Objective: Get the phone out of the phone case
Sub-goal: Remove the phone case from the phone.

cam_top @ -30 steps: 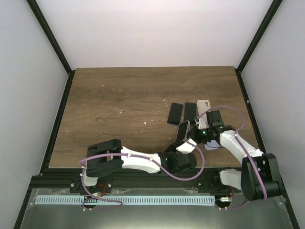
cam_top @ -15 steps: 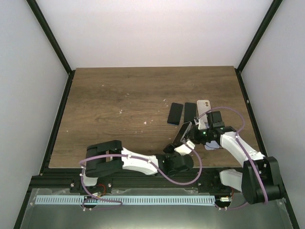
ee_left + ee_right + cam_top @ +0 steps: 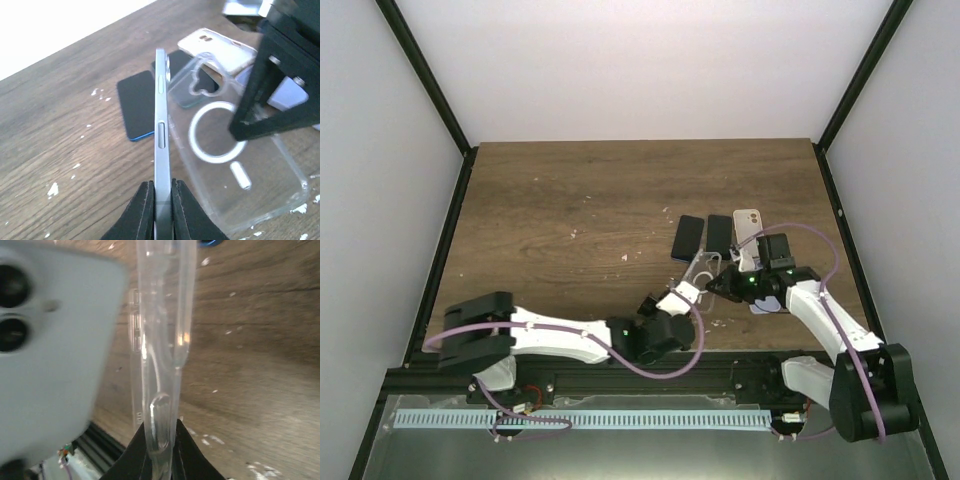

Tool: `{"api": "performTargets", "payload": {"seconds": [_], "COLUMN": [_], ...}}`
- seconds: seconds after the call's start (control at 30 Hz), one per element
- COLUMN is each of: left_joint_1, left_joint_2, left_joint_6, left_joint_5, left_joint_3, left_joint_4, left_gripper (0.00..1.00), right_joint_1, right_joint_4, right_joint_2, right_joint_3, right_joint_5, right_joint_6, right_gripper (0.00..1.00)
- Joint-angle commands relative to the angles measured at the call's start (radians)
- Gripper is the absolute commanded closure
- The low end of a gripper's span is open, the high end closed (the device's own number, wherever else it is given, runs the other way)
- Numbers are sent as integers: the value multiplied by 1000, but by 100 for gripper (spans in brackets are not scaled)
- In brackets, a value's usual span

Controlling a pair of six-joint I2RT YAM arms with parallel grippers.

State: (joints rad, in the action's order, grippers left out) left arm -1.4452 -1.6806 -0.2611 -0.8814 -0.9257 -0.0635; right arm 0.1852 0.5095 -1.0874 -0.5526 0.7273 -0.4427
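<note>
In the left wrist view the phone stands edge-on, a slim silver body with side buttons, and my left gripper is shut on its lower end. Just right of it, apart from the phone, hangs the clear phone case with a white ring on its back. My right gripper is shut on the case's edge. The phone's pale back with two camera lenses fills the left of the right wrist view. From above, the left gripper and right gripper meet at the case.
Two dark phones and a white one lie flat on the wooden table just beyond the grippers. A lavender item lies under the right arm. The table's front rail runs close behind both wrists.
My left gripper closed on the phone and drew it left, out of the clear case. The left arm swung leftward. The right gripper kept its hold on the case.
</note>
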Motion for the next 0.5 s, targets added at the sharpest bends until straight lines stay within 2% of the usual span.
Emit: {"api": "performTargets", "payload": {"seconds": [0.0,0.2,0.3,0.37,0.47], "left_joint_1": [23,36,106,157,229], "left_joint_2": [136,226,245,246,195], "left_joint_6": [-155,-198,-166,-77,181], "left_joint_5": [-15,15,43,26,-3], "left_joint_3": [63,125,132,126,112], "left_joint_4": [-10,8,54,59,-21], "left_gripper": [100,100,100,100,100], "right_joint_1": [-27,-30,-50,-67,-95], "right_joint_4": [8,-12,-17,-50,-108], "right_joint_2": [26,88,111,130,139], "right_joint_3": [-16,-30,-74,-109,-143], "right_joint_5": [-103,-146,-173,-171,-136], "right_joint_6": [40,68,97,166,317], "right_gripper": [99,99,99,99,99]}}
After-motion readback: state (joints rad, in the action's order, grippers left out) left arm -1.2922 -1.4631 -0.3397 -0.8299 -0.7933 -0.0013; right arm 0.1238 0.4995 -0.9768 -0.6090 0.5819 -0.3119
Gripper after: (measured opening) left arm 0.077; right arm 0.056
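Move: The left hand grips the bare silver phone, already out of its clear case; the case, in the right fingers, lies about 5 cm ahead, 5 cm right and slightly below. The near black phone lies on the table roughly 16 cm ahead and 3 cm right of the left hand, 11 cm lower. From the right hand, the silver phone is some 5 cm left, 2 cm back, slightly higher; the lavender case lies about 14 cm right, level, 9 cm below. Left carries the phone left about 7 cm and forward 4; right draws the case forward, up and right. ##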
